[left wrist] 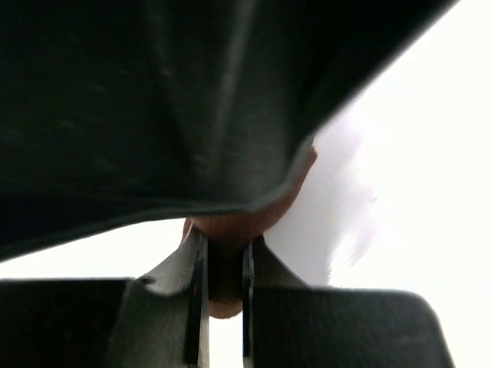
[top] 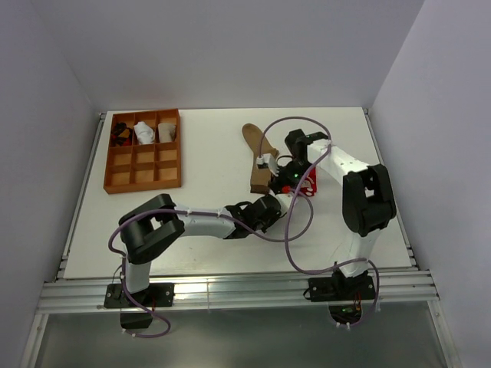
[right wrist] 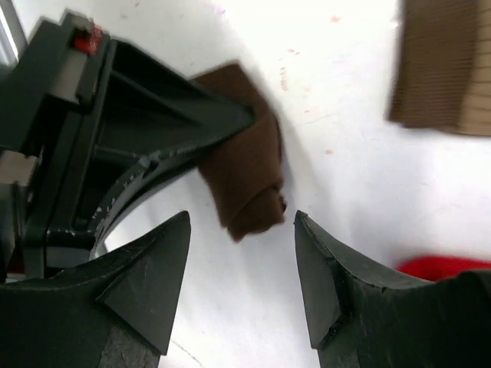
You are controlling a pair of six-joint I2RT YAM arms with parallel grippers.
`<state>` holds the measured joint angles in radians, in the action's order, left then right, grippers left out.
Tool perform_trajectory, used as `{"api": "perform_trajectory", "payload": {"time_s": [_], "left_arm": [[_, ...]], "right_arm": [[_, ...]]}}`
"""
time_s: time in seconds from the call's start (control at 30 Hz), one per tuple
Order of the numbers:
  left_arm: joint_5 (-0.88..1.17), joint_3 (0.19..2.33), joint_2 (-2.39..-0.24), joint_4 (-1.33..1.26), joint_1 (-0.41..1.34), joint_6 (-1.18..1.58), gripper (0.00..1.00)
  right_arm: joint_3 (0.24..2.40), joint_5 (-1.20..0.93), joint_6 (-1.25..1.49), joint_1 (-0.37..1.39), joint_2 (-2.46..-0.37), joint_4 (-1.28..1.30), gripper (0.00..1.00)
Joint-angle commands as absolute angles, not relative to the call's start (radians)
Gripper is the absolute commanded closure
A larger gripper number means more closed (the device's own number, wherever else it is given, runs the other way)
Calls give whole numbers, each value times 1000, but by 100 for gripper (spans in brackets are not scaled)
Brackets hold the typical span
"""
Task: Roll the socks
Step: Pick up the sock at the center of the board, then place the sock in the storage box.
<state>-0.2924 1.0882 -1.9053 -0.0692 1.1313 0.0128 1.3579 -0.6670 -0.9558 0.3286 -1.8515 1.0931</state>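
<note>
A dark brown sock, partly rolled at its end, lies on the white table. My left gripper is shut on this sock, which shows pinched between the two fingers. In the right wrist view the left gripper's black body covers the sock's far part. My right gripper is open, and its two jaws stand on either side of the rolled end, close above it. In the top view both grippers, left and right, meet at the table's middle. A second, lighter ribbed brown sock lies flat just beyond them.
A brown compartment tray stands at the back left with rolled socks in its top row. A red object lies under the right arm and also shows in the right wrist view. Cables loop over the table's middle.
</note>
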Motion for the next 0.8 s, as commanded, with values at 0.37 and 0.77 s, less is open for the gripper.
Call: {"api": "perform_trajectory", "payload": {"time_s": [0.37, 0.77], "left_arm": [[-252, 1012, -1850, -23, 1042, 123, 100], [-227, 1026, -1631, -32, 838, 241, 100]], "right_arm": [[1425, -744, -717, 180, -1629, 973, 36], [1457, -715, -641, 106, -1531, 908, 36]]}}
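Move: The brown rolled sock is already in the left fingers. The brown box, with its free compartments, has its middle about 38 cm to the left and 14 cm ahead, roughly level in height. The tan sock lies around 12 cm ahead and 6 cm left, the red sock about 10 cm ahead and 6 cm right, both some 3 cm lower. From the open right hand, the brown rolled sock is about 3 cm back, 2 cm left and 4 cm below. Keep the left gripper shut on the brown rolled sock and carry it about 7 cm left and 6 cm forward towards the box, rising late by a couple of centimetres and turning some 15 degrees counter-clockwise. Meanwhile draw the open right gripper up and away from the sock, about 11 cm up, also forward and a little right, turning clockwise towards the red sock. ##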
